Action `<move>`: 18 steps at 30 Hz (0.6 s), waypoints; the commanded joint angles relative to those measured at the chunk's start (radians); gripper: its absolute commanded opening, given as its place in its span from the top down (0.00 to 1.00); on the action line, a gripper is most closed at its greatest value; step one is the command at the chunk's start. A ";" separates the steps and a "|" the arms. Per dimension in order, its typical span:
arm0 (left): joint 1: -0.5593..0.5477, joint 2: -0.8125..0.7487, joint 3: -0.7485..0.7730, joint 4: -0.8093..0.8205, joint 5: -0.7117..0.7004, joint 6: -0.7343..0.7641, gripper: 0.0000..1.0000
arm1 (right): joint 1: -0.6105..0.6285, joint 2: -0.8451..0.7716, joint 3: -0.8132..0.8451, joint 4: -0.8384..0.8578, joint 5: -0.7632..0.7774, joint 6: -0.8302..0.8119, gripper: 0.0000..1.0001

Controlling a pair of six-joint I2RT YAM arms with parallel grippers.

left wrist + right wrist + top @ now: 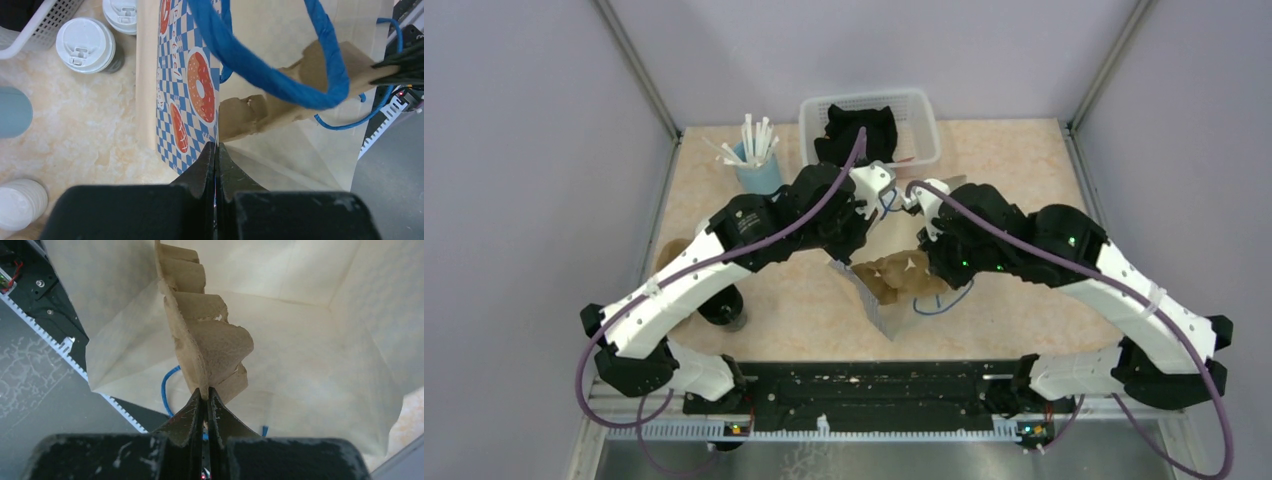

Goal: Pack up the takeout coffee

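Note:
A paper bag (876, 305) with blue checks, doughnut prints and blue cord handles (260, 65) stands open mid-table. My left gripper (216, 146) is shut on the bag's (175, 100) rim and holds that side up. A brown moulded-pulp carrier (210, 340) hangs inside the bag's mouth (310, 370), edge-on, with my right gripper (204, 391) shut on its upper edge. From above, the carrier (892, 275) shows between both wrists. Two takeout coffee cups (85, 45) (122, 14) with white lids stand on the table left of the bag. The top view hides them under the left arm.
A white mesh basket (924, 105) with a black cloth (854, 130) sits at the back. A blue cup of wrapped straws (759, 170) stands back left, and a black-topped cup (724, 312) with a clear grey base is under the left arm. A white round stack (20, 202) lies near the left wrist.

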 commanded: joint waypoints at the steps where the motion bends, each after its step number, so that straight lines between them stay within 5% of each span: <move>1: 0.001 -0.015 0.017 0.042 0.037 0.023 1.00 | -0.134 -0.034 -0.074 0.181 -0.205 -0.073 1.00; 18: 0.001 -0.062 -0.053 0.031 0.026 0.019 1.00 | -0.367 0.041 -0.175 0.268 -0.498 -0.239 1.00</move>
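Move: The paper bag's open mouth is held up between the hands; the bag's middle lies about 5 cm ahead of the right hand, 9 cm to its left and 13 cm below. Beyond the bag on the table stand two lidded coffees, one some 22 cm ahead and 21 cm to the left, the other 22 cm ahead and 13 cm left, both about 27 cm below. From the left hand the bag's middle is roughly level ahead, 12 cm to its right and 13 cm below. Forward and down, about 5 cm each way with a slight drift left, the right hand feeds the cardboard cup tray it still pinches by one end farther into the open bag, its fingers tipping some 10 degrees more steeply down. The left hand keeps its pinch on the bag's rim and holds almost still, sinking about a centimetre. ##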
